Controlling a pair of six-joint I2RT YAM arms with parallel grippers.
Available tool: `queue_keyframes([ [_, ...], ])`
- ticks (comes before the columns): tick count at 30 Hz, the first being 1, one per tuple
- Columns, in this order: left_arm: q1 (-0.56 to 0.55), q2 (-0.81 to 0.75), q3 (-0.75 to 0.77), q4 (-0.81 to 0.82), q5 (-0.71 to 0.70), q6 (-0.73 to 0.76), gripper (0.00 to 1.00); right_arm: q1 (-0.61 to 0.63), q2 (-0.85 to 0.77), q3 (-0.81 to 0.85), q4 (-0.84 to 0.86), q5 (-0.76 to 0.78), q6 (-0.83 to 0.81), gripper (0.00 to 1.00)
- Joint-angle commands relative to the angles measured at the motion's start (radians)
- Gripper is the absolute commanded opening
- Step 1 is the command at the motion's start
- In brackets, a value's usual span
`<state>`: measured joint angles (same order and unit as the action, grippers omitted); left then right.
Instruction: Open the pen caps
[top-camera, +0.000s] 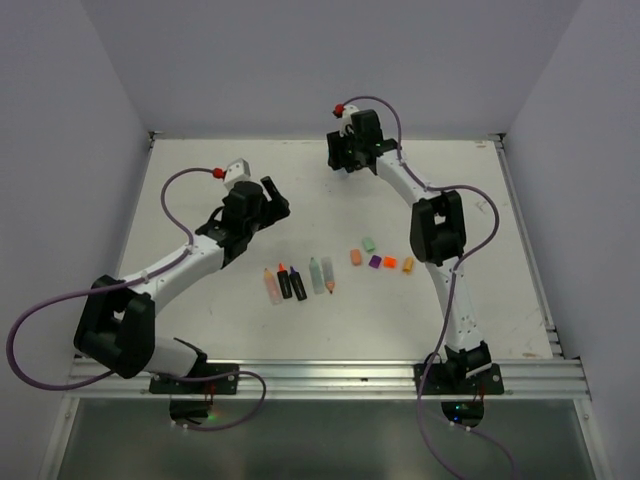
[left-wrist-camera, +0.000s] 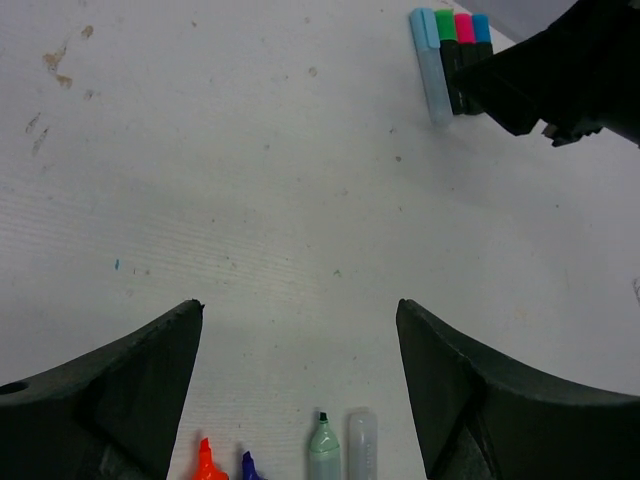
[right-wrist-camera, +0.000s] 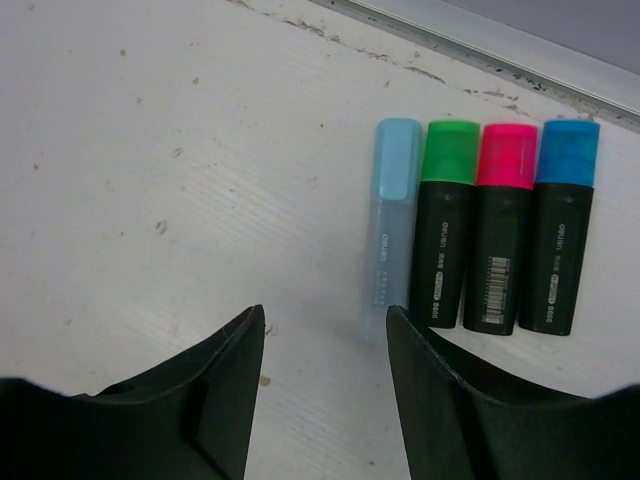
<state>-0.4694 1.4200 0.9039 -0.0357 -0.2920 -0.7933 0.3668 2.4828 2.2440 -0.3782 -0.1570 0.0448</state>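
Note:
Four capped pens lie side by side near the table's far edge, their pen caps cyan, green, pink and blue. My right gripper hovers just short of them and a little to their left, open, nothing between its fingers. In the top view it covers those pens. My left gripper is open over bare table, empty. Uncapped pens lie just below its fingers: an orange tip, a purple tip and a green one.
Several loose caps, among them orange, green and purple, lie at mid-table right of the row of uncapped pens. A metal rail runs along the far edge behind the capped pens.

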Motion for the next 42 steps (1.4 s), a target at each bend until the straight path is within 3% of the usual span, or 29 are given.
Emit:
queue_keyframes([
  [1,-0.012,-0.039,-0.036,0.063,0.030,-0.006,0.81,0.020,0.040,0.062,-0.018,-0.019,-0.037,0.55],
  [17,-0.026,-0.058,-0.083,0.072,0.050,0.003,0.80,0.063,0.053,0.017,0.084,0.152,-0.131,0.54],
  [42,-0.025,-0.050,-0.103,0.071,0.082,0.012,0.80,0.032,0.116,0.074,0.035,0.169,-0.114,0.56],
])
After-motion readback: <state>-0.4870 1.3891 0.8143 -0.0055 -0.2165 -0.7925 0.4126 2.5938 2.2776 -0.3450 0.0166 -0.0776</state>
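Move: Straight ahead of the half-open right hand, about 6 cm out and 8 cm below, lies the light-blue pen, the leftmost of four capped pens in a row. Its neighbours run off to the right: the green-capped about 2 cm right and 1 cm farther out than it, the pink-capped 4 and 2, the blue-capped 6 and 3. For the left hand, the light-blue pen is some 27 cm ahead, 13 cm right and 13 cm below. Sinking about 5 cm towards the light-blue pen, mostly early on, the right hand first swings some 2 cm left, then returns right and creeps 1–2 cm forward while rolling its left side down about 10 degrees. Its fingers stay half open, with no contact to be seen. The left hand, wide open and empty, eases a couple of centimetres back and down. ##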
